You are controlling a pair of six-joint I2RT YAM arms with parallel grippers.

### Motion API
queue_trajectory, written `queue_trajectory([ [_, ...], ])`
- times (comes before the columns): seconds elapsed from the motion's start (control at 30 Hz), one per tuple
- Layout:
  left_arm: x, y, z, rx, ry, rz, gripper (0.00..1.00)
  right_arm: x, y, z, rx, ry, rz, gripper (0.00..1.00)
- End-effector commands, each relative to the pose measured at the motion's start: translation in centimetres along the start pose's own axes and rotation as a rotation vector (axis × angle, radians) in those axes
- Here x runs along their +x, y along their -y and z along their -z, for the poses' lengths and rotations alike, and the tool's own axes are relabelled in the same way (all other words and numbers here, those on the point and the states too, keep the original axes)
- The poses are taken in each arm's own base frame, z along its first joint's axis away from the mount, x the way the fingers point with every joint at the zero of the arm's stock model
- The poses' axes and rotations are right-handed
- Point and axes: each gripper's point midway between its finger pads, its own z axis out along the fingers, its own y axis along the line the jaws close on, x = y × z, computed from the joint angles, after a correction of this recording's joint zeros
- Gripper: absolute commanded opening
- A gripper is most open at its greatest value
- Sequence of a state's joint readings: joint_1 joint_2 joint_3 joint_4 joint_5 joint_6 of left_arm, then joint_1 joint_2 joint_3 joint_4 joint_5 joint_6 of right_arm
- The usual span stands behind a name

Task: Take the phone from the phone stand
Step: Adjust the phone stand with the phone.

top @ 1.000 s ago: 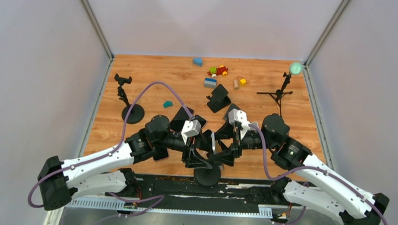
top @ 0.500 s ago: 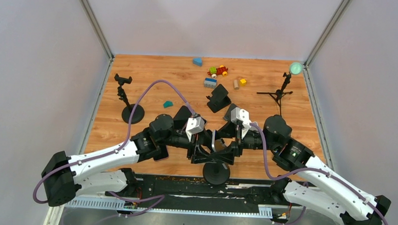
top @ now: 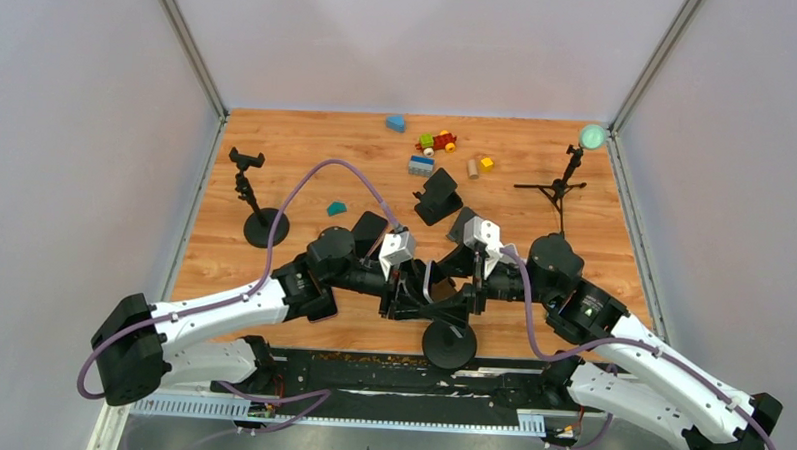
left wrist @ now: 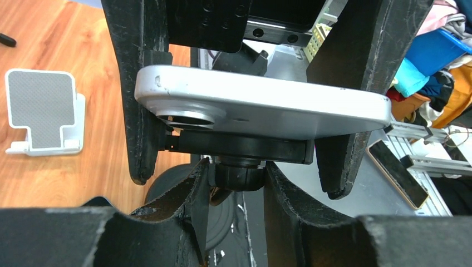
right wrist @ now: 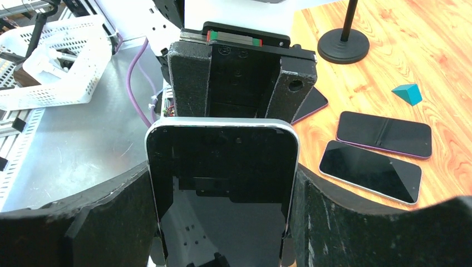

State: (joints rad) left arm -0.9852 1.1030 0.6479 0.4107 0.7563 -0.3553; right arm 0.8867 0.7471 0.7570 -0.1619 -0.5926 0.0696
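Note:
The phone (right wrist: 222, 167) faces me in the right wrist view, dark screen with a silver rim, and my right gripper (right wrist: 222, 181) is shut on its two long sides. From the left wrist it shows as a silver back with a camera lens (left wrist: 261, 105), sitting in the black clamp of the phone stand (left wrist: 239, 147). My left gripper (left wrist: 237, 169) is shut on the stand's round neck just under that clamp. From above, both grippers meet at the table's near middle, left (top: 409, 288) and right (top: 455, 292), with the stand's round base (top: 448, 345) hanging over the near edge.
Two dark phones (right wrist: 384, 133) (right wrist: 370, 171) lie flat on the wood beside a teal wedge (right wrist: 407, 93). A white stand (left wrist: 42, 111), a black stand (top: 439, 196), a pole stand (top: 255, 215), a tripod (top: 564, 183) and small toys (top: 435, 142) stand further back.
My left gripper has closed on the stand's neck. Both grippers, the phone and the stand have shifted right, and the base now sits further right at the near edge.

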Motion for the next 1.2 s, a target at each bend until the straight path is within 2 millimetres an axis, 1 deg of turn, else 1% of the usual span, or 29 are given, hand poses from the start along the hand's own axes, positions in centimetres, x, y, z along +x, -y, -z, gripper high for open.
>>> queue_trajectory([
  [0.0, -2.3, 0.2, -0.2, 0.004, 0.065, -0.073, 0.0, -3.3, -0.5, 0.2, -0.006, 0.126, 0.069, 0.0],
  [0.1, -1.1, -0.4, 0.5, -0.047, 0.006, -0.089, 0.0, -1.7, 0.0, 0.3, 0.018, 0.094, 0.063, 0.0],
  [0.13, -1.2, -0.3, 0.8, -0.055, 0.002, -0.113, 0.0, -1.2, 0.1, 0.2, 0.02, 0.083, 0.057, 0.0],
  [0.17, -0.7, -0.6, 1.1, -0.079, -0.021, -0.103, 0.0, -1.0, 0.1, 0.2, 0.018, 0.081, 0.057, 0.0],
  [0.2, -0.8, -0.6, 1.3, -0.088, -0.022, -0.126, 0.0, -0.5, 0.1, 0.2, 0.015, 0.072, 0.055, 0.0],
  [0.23, -0.3, -0.9, 1.6, -0.111, -0.039, -0.118, 0.0, -0.2, 0.2, 0.2, 0.015, 0.067, 0.056, 0.0],
  [0.27, -0.3, -0.9, 1.8, -0.116, -0.043, -0.133, 0.0, 0.1, 0.3, 0.1, 0.02, 0.061, 0.057, 0.0],
  [0.4, 1.7, -1.6, 2.3, -0.149, -0.11, -0.109, 0.0, 1.2, 0.9, -0.2, 0.032, 0.039, 0.049, 0.0],
  [0.53, 2.3, -1.3, 2.8, -0.155, -0.116, -0.09, 0.0, 2.2, 1.2, -0.6, 0.031, 0.009, 0.023, 0.0],
  [0.57, 2.1, -1.1, 2.9, -0.155, -0.109, -0.093, 0.0, 2.2, 1.1, -0.8, 0.025, 0.004, 0.017, 0.0],
  [0.67, 2.2, -1.3, 3.5, -0.186, -0.104, -0.102, 0.0, 2.8, 1.5, -1.2, 0.028, -0.015, 0.007, 0.0],
  [0.8, 2.5, -2.2, 3.8, -0.237, -0.103, -0.116, 0.0, 3.0, 2.3, -1.4, 0.063, -0.024, 0.016, 0.0],
  [0.87, 2.8, -2.8, 3.8, -0.258, -0.108, -0.12, 0.0, 2.9, 3.1, -1.3, 0.104, -0.02, 0.027, 0.0],
  [1.03, 3.0, -4.4, 3.4, -0.299, -0.096, -0.147, 0.0, 2.6, 4.9, -1.1, 0.204, -0.015, 0.05, 0.0],
  [1.13, 2.9, -6.0, 3.1, -0.322, -0.084, -0.152, 0.0, 2.7, 6.2, -0.9, 0.264, -0.029, 0.084, 0.0],
  [1.17, 3.0, -7.0, 3.1, -0.338, -0.088, -0.142, 0.0, 2.6, 6.5, -0.8, 0.282, -0.03, 0.09, 0.0],
])
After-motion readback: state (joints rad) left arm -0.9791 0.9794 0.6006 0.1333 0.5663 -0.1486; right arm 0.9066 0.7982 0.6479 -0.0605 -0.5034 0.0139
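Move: The phone in its holder stands on edge, roughly 4 cm right of the left hand, about level fore and aft and some 3 cm higher. From the right hand, the phone stand's neck lies about 4 cm left, 3 cm lower, level fore and aft. Below on the table, a loose phone lies some 13 cm ahead and 3 cm right of the left hand, and a silver stand some 20 cm ahead and 16 cm right of the right hand. Keeping its pinch on the stand's neck while the right fingers still hold the phone by its long edges, the left hand sinks about 4 cm and draws some 3 cm left, rolling its left side up about 10 degrees and turning slightly counter-clockwise. The right hand sinks equally far, barely turning and drifting slightly left late on; both then ease forward 1 to 2 cm. ##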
